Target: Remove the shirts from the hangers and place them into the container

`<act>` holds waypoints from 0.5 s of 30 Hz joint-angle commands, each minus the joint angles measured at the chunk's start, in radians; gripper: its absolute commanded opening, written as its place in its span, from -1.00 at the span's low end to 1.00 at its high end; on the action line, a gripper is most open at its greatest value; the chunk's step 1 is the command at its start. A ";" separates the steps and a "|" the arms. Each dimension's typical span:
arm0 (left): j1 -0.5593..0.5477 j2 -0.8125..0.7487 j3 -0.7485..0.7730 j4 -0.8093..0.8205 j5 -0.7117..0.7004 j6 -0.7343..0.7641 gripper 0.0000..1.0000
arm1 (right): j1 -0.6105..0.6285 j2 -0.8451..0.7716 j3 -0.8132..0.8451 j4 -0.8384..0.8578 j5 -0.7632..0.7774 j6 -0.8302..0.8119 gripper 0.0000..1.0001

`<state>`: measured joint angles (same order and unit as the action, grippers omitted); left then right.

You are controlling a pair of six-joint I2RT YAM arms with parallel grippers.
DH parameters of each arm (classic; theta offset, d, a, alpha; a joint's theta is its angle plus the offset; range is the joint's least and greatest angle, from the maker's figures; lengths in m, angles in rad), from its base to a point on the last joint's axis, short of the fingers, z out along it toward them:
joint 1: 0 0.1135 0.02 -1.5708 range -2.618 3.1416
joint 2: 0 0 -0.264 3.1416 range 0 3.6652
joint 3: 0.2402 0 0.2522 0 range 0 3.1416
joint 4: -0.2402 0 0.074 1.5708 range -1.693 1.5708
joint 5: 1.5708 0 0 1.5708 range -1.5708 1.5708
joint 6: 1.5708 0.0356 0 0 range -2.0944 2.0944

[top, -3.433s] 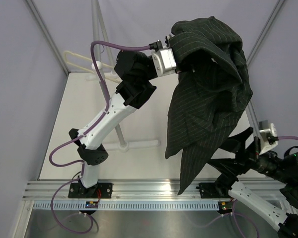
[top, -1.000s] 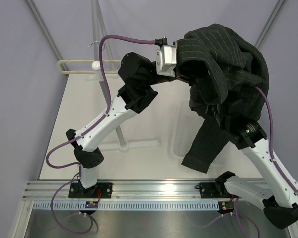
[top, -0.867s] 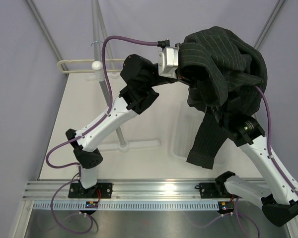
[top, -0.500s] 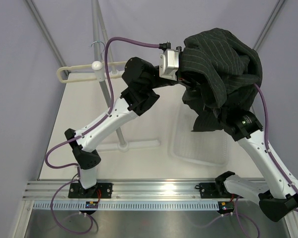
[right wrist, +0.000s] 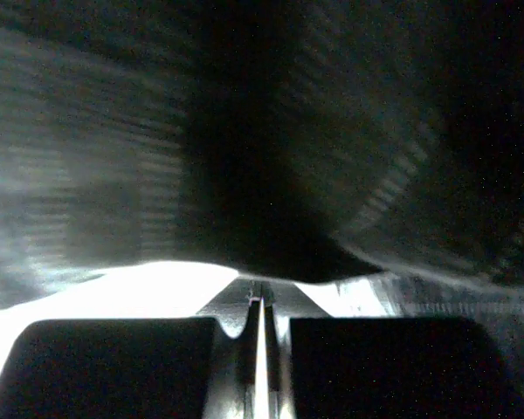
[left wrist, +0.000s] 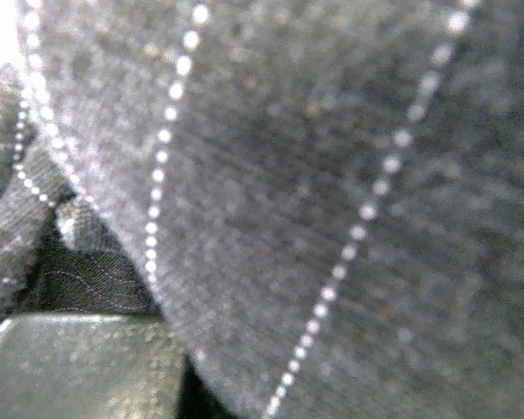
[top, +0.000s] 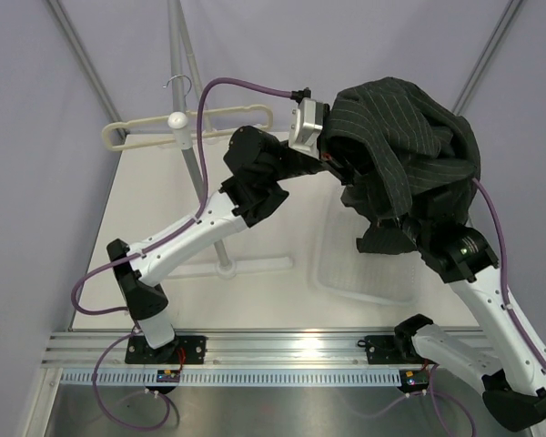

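Note:
The black pinstriped shirt (top: 405, 137) hangs bunched high at the back right, above the far end of the clear ribbed container (top: 359, 269). My left gripper (top: 335, 155) is buried in its left side and shut on the cloth, which fills the left wrist view (left wrist: 314, 175). My right arm reaches up under the shirt from the right, and its gripper is hidden in the top view. In the right wrist view the right gripper (right wrist: 255, 301) is shut, with dark shirt folds (right wrist: 244, 157) lying just over its tips. The cream hanger (top: 200, 123) hangs bare on the rack at the back left.
The grey rack pole with its white knob (top: 175, 120) stands at the back left on a white foot (top: 227, 266). Slanted frame poles and pale walls close in the table on the left, back and right.
The shirt's hanging tail has been gathered up off the container into a bunch. The right arm has reached farther back under it. The left gripper has edged down, and more of the hanger shows.

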<state>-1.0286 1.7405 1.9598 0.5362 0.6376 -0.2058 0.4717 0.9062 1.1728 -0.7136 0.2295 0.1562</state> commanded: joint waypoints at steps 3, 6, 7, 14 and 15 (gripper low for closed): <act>-0.021 -0.105 -0.119 0.082 -0.174 -0.127 -1.00 | -0.008 -0.053 0.011 -0.058 -0.151 -0.003 -1.00; -0.021 -0.151 -0.226 0.073 -0.275 -0.176 -1.00 | -0.008 -0.067 0.013 -0.078 -0.208 0.005 -1.00; -0.021 -0.160 -0.258 0.073 -0.297 -0.181 -1.00 | -0.008 -0.075 0.011 -0.081 -0.217 0.008 -1.00; -0.001 -0.295 -0.600 0.130 -0.476 -0.211 -1.00 | -0.008 -0.082 -0.018 -0.078 -0.298 0.026 -1.00; 0.008 -0.324 -0.651 0.117 -0.492 -0.214 -1.00 | -0.007 -0.085 -0.021 -0.076 -0.305 0.034 -1.00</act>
<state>-1.0359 1.4937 1.3922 0.5911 0.2737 -0.3893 0.4698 0.8379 1.1599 -0.8135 -0.0147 0.1761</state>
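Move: My left hand has the striped shirt pinched high up; the container it is taken to lies about 17 cm ahead, 14 cm right and nearly 58 cm below. The shirt's bulk hangs some 17 cm ahead, 17 cm right and 15 cm down; the empty hanger is roughly 28 cm left, 15 cm farther out and 8 cm higher. From my shut right hand, the container's middle is about 5 cm ahead, 4 cm left and 28 cm down. I lower the shirt towards the container with my left hand, gathering speed, about 11 cm down and some 4 cm forward, keeping my grip while the wrist tips its top forward nearly 30 degrees. Meanwhile my right hand, fingers still shut under the draped cloth, draws back about 4 cm and 3 cm left, turning a little counter-clockwise. ##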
